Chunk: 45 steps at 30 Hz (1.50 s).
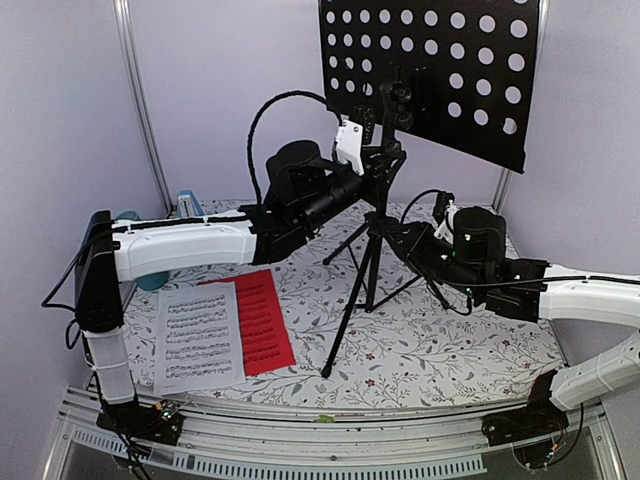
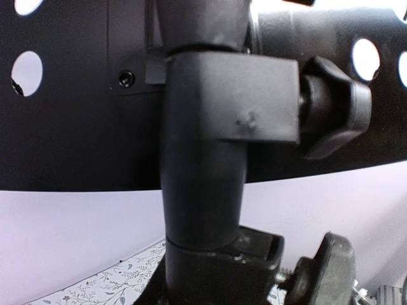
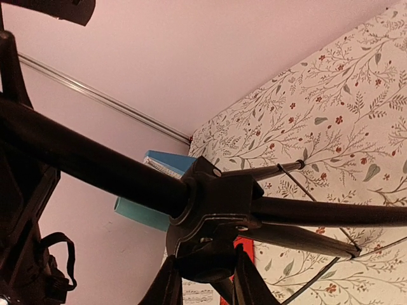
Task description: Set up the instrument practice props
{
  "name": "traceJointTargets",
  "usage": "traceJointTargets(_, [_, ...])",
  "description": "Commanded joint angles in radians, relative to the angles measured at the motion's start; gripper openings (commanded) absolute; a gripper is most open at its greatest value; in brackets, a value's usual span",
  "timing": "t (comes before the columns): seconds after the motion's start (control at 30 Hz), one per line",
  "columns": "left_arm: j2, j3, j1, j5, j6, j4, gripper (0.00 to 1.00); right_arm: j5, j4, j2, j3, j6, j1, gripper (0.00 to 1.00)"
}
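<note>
The black music stand (image 1: pixel 372 262) stands on its tripod mid-table, its perforated desk (image 1: pixel 440 60) tilted at the top right. My left gripper (image 1: pixel 378 165) is shut around the upper pole (image 2: pixel 203 190), just under the desk's tilt clamp; its fingers are hidden in the left wrist view. My right gripper (image 3: pixel 206 273) is shut on a round black knob under the tripod hub (image 3: pixel 219 203). The white sheet (image 1: pixel 200 335) and the red sheet (image 1: pixel 262 320) lie flat side by side at the front left. The blue metronome (image 1: pixel 188 205) stands at the back left.
A teal cup (image 3: pixel 140 215) lies next to the metronome near the back left wall. The tripod legs (image 1: pixel 345 330) spread over the flowered tablecloth (image 1: pixel 450 340). Both arms crowd the stand's pole. A metal rail (image 1: pixel 330 430) runs along the near edge.
</note>
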Motion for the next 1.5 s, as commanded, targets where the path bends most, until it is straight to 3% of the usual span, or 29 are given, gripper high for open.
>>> traceJointTargets(0.0, [-0.015,0.033,-0.009,0.002,-0.004,0.076,0.0,-0.084,-0.043,-0.049,-0.004,0.311,0.0,0.0])
traceJointTargets(0.3, [-0.005,0.04,-0.008,0.004,-0.007,0.081,0.0,-0.153,0.017,-0.067,-0.016,0.535,-0.007,0.0])
traceJointTargets(0.5, [-0.005,0.038,-0.008,0.001,-0.006,0.079,0.0,-0.163,0.041,-0.047,0.001,0.519,-0.012,0.0])
traceJointTargets(0.53, [-0.005,0.037,-0.007,0.001,-0.005,0.079,0.0,-0.16,0.041,-0.048,0.002,0.51,-0.011,0.02])
traceJointTargets(0.7, [-0.01,0.033,-0.007,-0.002,0.0,0.08,0.0,-0.128,0.062,-0.076,-0.006,0.397,-0.018,0.35])
traceJointTargets(0.8, [-0.011,0.031,-0.008,-0.003,0.001,0.079,0.0,-0.121,0.067,-0.108,-0.014,0.275,-0.031,0.5])
traceJointTargets(1.0, [-0.02,0.018,-0.006,-0.002,0.004,0.084,0.0,-0.078,0.057,-0.209,-0.077,0.02,-0.057,0.64])
traceJointTargets(1.17, [-0.03,0.01,-0.006,0.0,0.006,0.087,0.0,-0.027,0.083,-0.255,-0.095,-0.333,-0.059,0.68])
traceJointTargets(1.3, [-0.031,0.012,-0.006,0.003,0.004,0.088,0.0,-0.028,0.131,-0.235,-0.106,-0.753,-0.058,0.68])
traceJointTargets(1.47, [-0.031,0.012,-0.005,0.005,0.004,0.087,0.0,-0.01,0.214,-0.199,-0.143,-1.153,-0.049,0.71])
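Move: The right fingers are already shut around the small knob on the music stand's leg hub, so it lies at the hand point, with the hub about 3 cm ahead and 2 cm left. The left gripper, still holding the pole, is some 3 cm ahead, 2 cm left and 13 cm above. From the left hand the knob lies about 13 cm below, 3 cm back and 2 cm right. Right hand twists the knob some 25 degrees clockwise from behind, opens, rises about 6 cm and rightward, rolling back. ##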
